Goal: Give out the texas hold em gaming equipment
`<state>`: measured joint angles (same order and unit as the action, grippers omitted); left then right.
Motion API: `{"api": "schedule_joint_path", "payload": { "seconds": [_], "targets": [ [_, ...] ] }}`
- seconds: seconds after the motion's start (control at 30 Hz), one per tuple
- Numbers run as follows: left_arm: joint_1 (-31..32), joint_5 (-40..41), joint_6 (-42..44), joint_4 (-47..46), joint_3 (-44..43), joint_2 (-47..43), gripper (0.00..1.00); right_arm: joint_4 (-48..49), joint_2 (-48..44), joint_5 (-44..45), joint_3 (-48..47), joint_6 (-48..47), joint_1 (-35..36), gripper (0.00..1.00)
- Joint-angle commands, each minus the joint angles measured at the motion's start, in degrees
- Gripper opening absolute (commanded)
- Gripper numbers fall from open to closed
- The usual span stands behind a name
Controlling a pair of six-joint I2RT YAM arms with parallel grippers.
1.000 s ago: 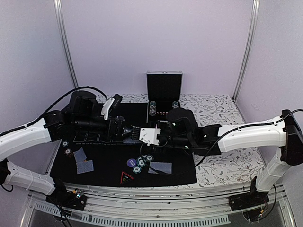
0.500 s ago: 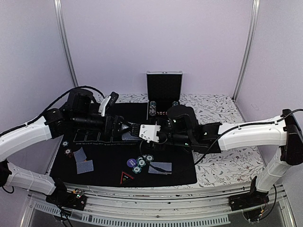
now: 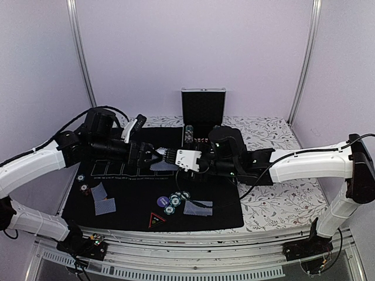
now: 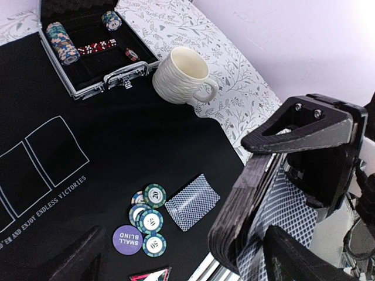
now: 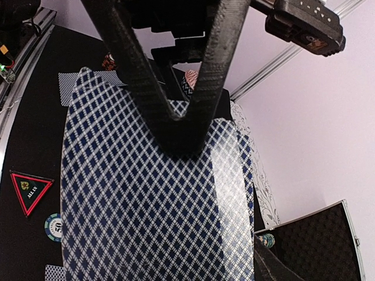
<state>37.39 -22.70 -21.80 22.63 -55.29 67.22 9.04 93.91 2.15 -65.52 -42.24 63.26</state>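
My right gripper (image 3: 174, 159) is shut on a deck of blue-grey-backed playing cards (image 5: 152, 199), held above the black mat. The deck fills the right wrist view. My left gripper (image 3: 158, 157) meets it from the left, open wide, with one black finger (image 5: 176, 111) lying on the top card. In the left wrist view the deck's edge (image 4: 249, 211) stands between my left fingers. A single card (image 4: 192, 202) lies on the mat beside green-and-white chips (image 4: 147, 213) and a purple button (image 4: 128, 239). Two more cards (image 3: 103, 199) lie at the mat's left.
An open metal case (image 4: 88, 58) with a row of chips (image 4: 61, 41) stands at the back. A cream mug (image 4: 181, 73) sits beside it on the patterned cloth. A red-edged triangle (image 3: 155, 220) lies near the mat's front edge, and two chips (image 3: 84, 182) at its left edge.
The right gripper has carried the deck a little away from the front edge. The left gripper has shifted a little toward the back, and its finger now rests on the top card.
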Motion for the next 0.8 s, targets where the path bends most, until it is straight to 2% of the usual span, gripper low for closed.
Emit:
{"api": "schedule_joint_path", "payload": {
  "seconds": [0.0, 0.2, 0.33, 0.43, 0.57, 0.63, 0.77],
  "targets": [
    [-1.4, -0.5, 0.9, 2.1, -1.7, 0.1, 0.97, 2.1, 0.6, -1.4, -1.8, 0.5, -0.8, 0.54],
    [-2.2, -3.1, -0.1, 1.7, -2.9, -0.2, 0.96, 2.4, 0.8, -1.6, -1.8, 0.6, -1.0, 0.54],
    [-3.1, -3.5, -0.5, 3.2, -3.0, -1.5, 0.91, 2.6, 1.1, -1.8, -1.6, 0.9, -1.2, 0.54],
    [-3.5, -5.1, -1.5, 3.1, -2.3, -2.5, 0.75, 2.6, 1.4, -1.9, -1.8, 0.9, -1.3, 0.54],
    [-3.5, -7.4, -2.7, 2.8, -1.5, -2.2, 0.43, 2.8, 2.0, -2.1, -2.1, 0.8, -1.5, 0.54],
    [-3.6, -8.4, -3.1, 2.1, -1.1, -2.2, 0.39, 2.8, 2.2, -2.2, -2.2, 0.8, -1.6, 0.54],
    [-3.6, -10.0, -3.1, 1.0, -0.5, -2.1, 0.37, 2.7, 2.4, -2.2, -2.3, 0.8, -1.7, 0.54]
  ]
}}
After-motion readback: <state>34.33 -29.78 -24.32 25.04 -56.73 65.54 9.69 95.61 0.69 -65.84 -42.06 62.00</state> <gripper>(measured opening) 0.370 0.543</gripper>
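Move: The card deck is still in the right hand. Its middle lies about 4 cm to the right of the left hand and some 3 cm lower, level fore and aft, and about 2 cm left of and 2 cm below the right hand point. On the mat some 20 cm below the left hand, the white-and-green chips are about 6 cm right and 5 cm back, and the loose card 14 cm right and 7 cm back. The left hand rises about 2 cm beside the held deck, its wide-open fingers closing to roughly a third. ##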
